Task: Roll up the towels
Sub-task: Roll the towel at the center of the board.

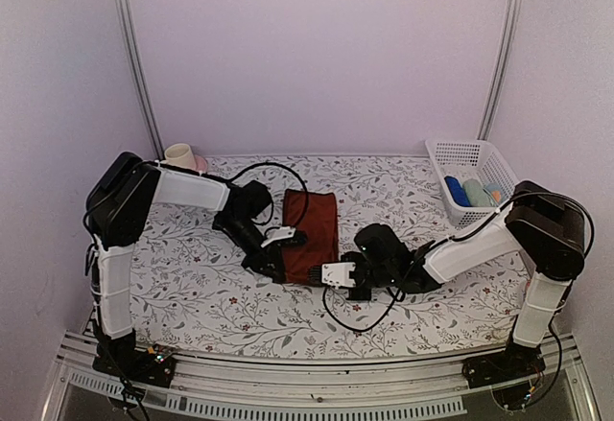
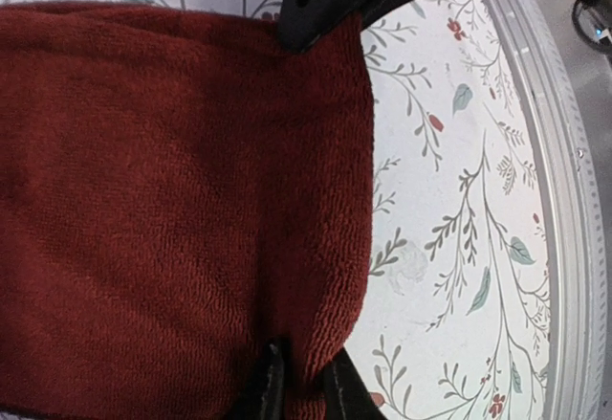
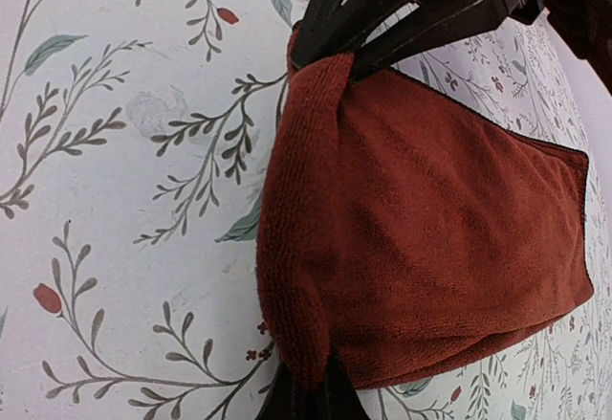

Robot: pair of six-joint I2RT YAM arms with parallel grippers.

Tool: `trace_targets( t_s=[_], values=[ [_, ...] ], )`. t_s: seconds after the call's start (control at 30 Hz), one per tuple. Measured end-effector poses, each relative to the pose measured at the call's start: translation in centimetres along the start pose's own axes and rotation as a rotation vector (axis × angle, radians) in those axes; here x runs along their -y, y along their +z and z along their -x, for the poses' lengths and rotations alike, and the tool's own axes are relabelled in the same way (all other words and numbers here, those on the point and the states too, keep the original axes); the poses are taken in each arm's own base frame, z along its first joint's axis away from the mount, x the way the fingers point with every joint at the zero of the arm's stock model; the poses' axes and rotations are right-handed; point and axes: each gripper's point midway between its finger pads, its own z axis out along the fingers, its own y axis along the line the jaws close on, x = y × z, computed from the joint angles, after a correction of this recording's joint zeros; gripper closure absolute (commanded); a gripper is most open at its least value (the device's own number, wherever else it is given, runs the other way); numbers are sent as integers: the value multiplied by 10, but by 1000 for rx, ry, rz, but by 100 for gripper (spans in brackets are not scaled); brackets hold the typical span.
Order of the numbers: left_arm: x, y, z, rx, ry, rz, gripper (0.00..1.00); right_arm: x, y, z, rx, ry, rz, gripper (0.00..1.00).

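Observation:
A dark maroon towel [image 1: 315, 224] lies flat on the floral table covering [image 1: 192, 287], long side running away from me. My left gripper [image 1: 284, 269] is opening at its near left corner. In the left wrist view the cloth [image 2: 172, 200] is between the two black fingers [image 2: 273, 386]. My right gripper [image 1: 323, 275] is shut on the near right corner. In the right wrist view that corner [image 3: 306, 343] bunches into a fold at my right gripper [image 3: 308, 399]. The towel's [image 3: 440, 238] near edge is lifted a little between the two grippers.
A white basket [image 1: 480, 157] at the back right holds blue and teal soft items [image 1: 467, 193]. A cream cup [image 1: 179, 155] stands at the back left corner. Black cables loop behind the left wrist and in front of the right wrist. The metal rail [image 2: 564, 229] borders the near edge.

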Motion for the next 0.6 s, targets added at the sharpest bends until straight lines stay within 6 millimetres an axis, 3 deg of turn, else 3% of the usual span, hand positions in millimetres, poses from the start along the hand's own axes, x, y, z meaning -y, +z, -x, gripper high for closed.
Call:
trace_targets(
  t_s=[0.17, 0.3, 0.4, 0.6],
  values=[
    [9, -8, -1, -3, 10, 21, 28, -8, -4, 3, -5, 58, 63, 98],
    [20, -21, -2, 3, 41, 77, 11, -10, -5, 9, -11, 111, 110, 98],
    [24, -26, -3, 8, 69, 120, 3, -6, -6, 13, -9, 164, 133, 98],
    [25, -16, -17, -26, 113, 188, 3, 6, -10, 12, -4, 297, 168, 98]
  ],
)
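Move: The dark red towel lies lengthwise away from the hands, its near edge folded up and its two near corners already pinched, one in each gripper. Its middle is about 14 cm ahead of the left hand and 6 cm to its right, and about 14 cm ahead of the right hand and 6 cm to its left, some 2 cm lower. The middle of the folded edge is roughly level with both hands, 6 cm right of the left one and 6 cm left of the right one. The towel's near left corner comes free as the left fingers spread wide and that hand draws off about 3 cm, left and back, lifting and then sinking partway again, its wrist tipping some 10 to 15 degrees. The right fingers keep their pinch on the near right corner, easing back a centimetre, then forward again and up a little while rolling almost 20 degrees, top side forward. ##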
